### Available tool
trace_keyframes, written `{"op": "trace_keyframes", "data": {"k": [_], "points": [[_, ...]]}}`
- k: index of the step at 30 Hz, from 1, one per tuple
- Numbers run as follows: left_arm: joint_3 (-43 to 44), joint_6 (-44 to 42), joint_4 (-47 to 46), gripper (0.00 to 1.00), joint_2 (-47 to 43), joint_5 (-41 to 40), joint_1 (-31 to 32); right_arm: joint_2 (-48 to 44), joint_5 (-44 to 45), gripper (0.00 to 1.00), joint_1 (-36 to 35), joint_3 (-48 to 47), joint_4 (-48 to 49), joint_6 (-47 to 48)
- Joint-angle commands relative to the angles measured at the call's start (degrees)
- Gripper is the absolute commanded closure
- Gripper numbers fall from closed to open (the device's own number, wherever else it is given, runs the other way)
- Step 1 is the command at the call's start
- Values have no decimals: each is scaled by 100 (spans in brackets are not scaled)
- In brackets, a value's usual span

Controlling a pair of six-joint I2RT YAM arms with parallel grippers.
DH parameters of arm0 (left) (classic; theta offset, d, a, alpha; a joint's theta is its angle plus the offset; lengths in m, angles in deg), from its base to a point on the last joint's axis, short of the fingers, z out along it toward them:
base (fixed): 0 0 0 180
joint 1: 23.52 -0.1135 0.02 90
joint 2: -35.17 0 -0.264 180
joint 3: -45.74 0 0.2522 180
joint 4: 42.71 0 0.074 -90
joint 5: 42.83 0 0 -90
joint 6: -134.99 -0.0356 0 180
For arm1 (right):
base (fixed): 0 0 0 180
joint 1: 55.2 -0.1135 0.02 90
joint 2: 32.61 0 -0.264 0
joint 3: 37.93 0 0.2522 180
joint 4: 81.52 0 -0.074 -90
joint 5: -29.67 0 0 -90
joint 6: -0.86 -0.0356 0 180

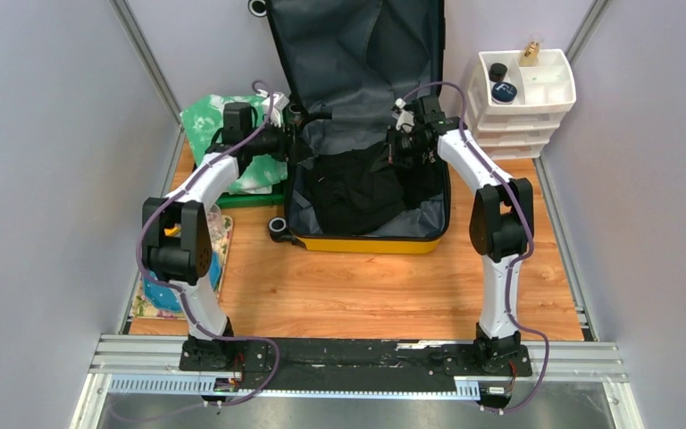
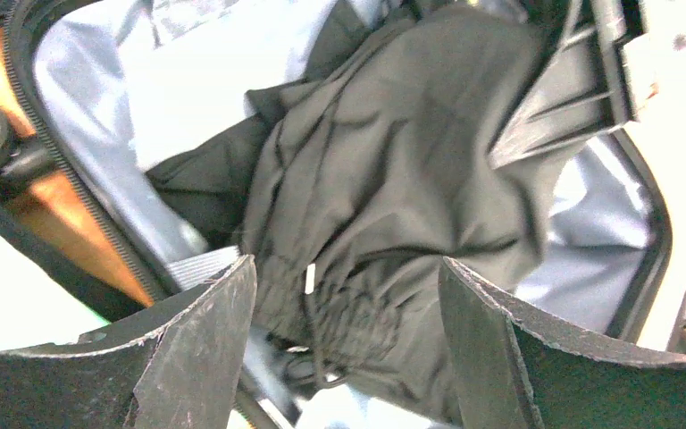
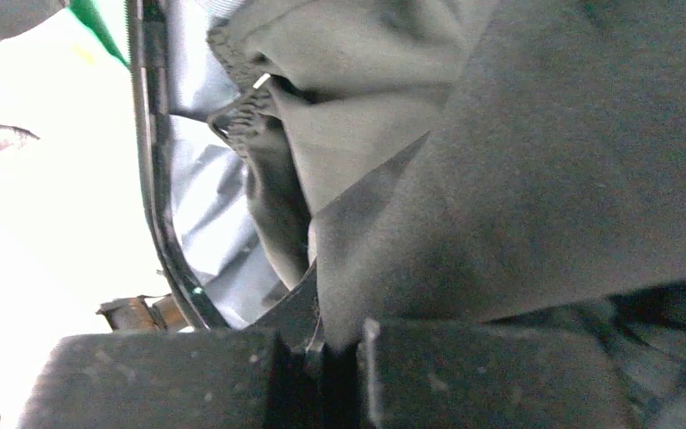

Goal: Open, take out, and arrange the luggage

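The yellow suitcase [image 1: 366, 243] lies open on the wooden table, its lid standing up at the back with dark grey lining [image 1: 357, 54]. A black garment [image 1: 362, 192] lies crumpled inside the lower half. My left gripper [image 1: 304, 125] is open at the suitcase's left rim. In the left wrist view its gripper [image 2: 348, 295] has wide-apart jaws over the black garment [image 2: 384, 161], touching nothing. My right gripper [image 1: 404, 143] is over the right side of the suitcase, shut on a fold of the garment. The right wrist view shows this gripper [image 3: 339, 344] pinching the dark cloth [image 3: 500, 179].
A green tray with a green-and-white patterned cloth [image 1: 219, 125] lies left of the suitcase. A white drawer unit [image 1: 522, 98] with small items on top stands at the back right. A colourful bag [image 1: 183, 268] lies by the left arm. Grey walls close in both sides.
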Motion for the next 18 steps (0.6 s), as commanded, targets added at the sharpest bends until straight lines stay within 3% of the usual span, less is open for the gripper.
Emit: {"op": "trace_keyframes", "data": {"k": [1,4,6,9,10,12,18], "points": [[-512,1470,-1111,18,-450,-140,553,-253,-361,100,-259,141,1112,-1160],[-1030,1461,-1593,18,-687,-527,888,-261,-607,100,-373,185,1735,-1452],[-1592,1383,-2400,18,-871,-608,1143,-297,-757,100,-427,202,1860,-1497],[-2322,839,-3797,17,-942,-39,1214,-402,-923,100,-506,228,1895,-1225],[-2411,289,-3957,17,-960,181,1223,-472,-994,100,-471,281,1895,-1137],[-2403,-303,-3802,17,-943,9,1170,-577,-1152,100,-480,334,1773,-787],[-1972,-1901,-3581,16,-749,1103,889,-1008,-1389,100,-418,730,1711,-266]]}}
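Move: Below the open left hand, the black garment's middle lies about 12 cm to its right, 8 cm back and 11 cm down; its gathered edge is some 3 cm right, 4 cm back, similarly low. The suitcase's near wheel is 16 cm back and 7 cm left, the green cloth 18 cm left and 4 cm ahead. From the right hand, already pinching a flap, the gathered edge is 14 cm left and 2 cm back, the middle 5 cm left and 5 cm back, both 6 cm down. Drawing the pinched flap about 6 cm left across the garment, the right hand lifts some 4 cm, easing back slightly late on and keeping its hold. The left hand, fingers wide open, sweeps roughly 9 cm right and back over the garment, dipping, then returns a couple of centimetres forward, left and up as its fingers swing some 20 degrees flatter and farther right. ##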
